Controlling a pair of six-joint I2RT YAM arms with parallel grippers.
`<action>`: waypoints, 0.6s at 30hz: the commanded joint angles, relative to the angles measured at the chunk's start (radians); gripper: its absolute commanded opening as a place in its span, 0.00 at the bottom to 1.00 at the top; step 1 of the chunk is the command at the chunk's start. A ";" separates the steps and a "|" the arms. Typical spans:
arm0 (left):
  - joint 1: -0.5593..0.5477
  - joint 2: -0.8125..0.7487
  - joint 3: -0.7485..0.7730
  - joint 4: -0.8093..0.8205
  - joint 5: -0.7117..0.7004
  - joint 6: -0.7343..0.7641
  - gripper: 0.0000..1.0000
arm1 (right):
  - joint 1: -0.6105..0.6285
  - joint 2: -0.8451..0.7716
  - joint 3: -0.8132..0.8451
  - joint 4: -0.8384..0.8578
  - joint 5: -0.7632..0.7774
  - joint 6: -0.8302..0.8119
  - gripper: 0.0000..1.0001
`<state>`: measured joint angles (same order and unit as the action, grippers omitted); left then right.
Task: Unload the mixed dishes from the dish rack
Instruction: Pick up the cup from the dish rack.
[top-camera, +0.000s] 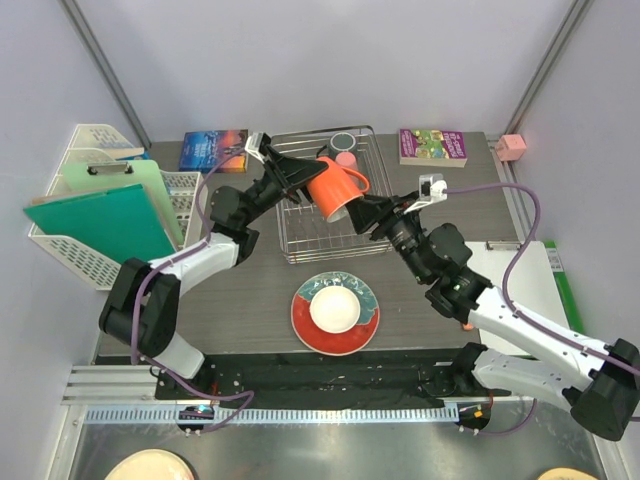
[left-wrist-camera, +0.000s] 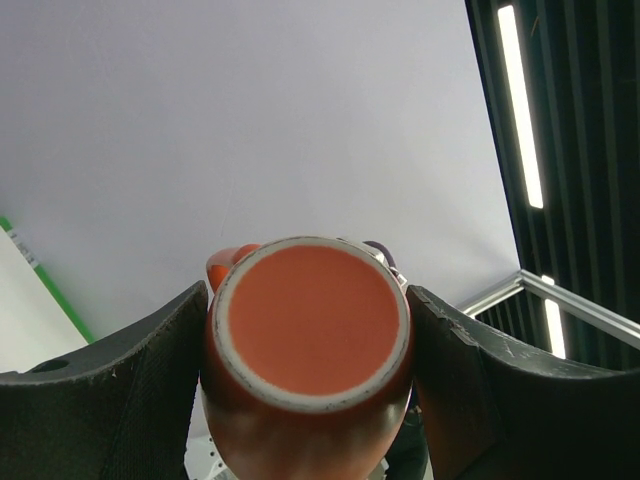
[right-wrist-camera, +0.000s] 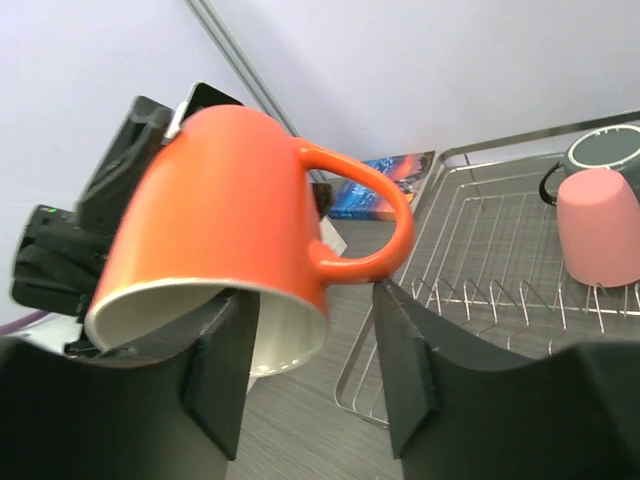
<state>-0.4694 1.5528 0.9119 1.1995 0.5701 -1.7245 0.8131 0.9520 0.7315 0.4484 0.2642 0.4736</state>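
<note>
My left gripper is shut on the orange mug, holding it tilted, mouth down, above the silver dish rack. The left wrist view shows the mug's base between my fingers. My right gripper is open at the mug's mouth: in the right wrist view one finger sits under the rim of the mug and the other under its handle. A pink cup and a dark grey mug stand upside down in the rack's far corner. The red and teal plate holds the small bowl on the table.
A white lattice basket with green clipboards stands at the left. Books lie at the back left and back right. A pink box sits at the far right, and a white board lies at the right.
</note>
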 joint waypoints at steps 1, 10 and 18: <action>-0.015 -0.056 0.016 0.109 -0.012 -0.012 0.00 | -0.015 0.045 0.037 0.099 -0.016 0.033 0.47; -0.034 -0.036 0.005 0.109 0.008 0.006 0.00 | -0.034 0.082 0.069 0.069 -0.014 0.019 0.10; 0.011 -0.040 0.039 -0.001 0.102 0.146 0.69 | -0.034 0.042 0.218 -0.263 0.027 -0.013 0.01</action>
<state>-0.4728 1.5524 0.9073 1.1988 0.5560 -1.7180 0.7872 1.0275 0.8120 0.3603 0.2279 0.4919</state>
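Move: The orange cup, already held tilted in the left fingers with its mouth towards the right hand, has its middle about 3 cm ahead, 4 cm left and 2 cm above the right hand, and roughly 1 cm back, 2 cm right and 1 cm below the left. From the right hand, the pink cup stands some 25 cm ahead, 1 cm right; the grey mug about 34 cm ahead, 1 cm right; the red plate about 10 cm back, 4 cm left; all far below. The orange cup's rim, just beside the handle, is pinched by the right hand: one finger goes in at the mouth, the other stays outside. That hand eases about 2 cm forward and left while dipping nearly 2 cm, then rises about 1 cm as its half-open fingers shut on the wall. The left hand holds almost still, keeping its grip round the cup. ##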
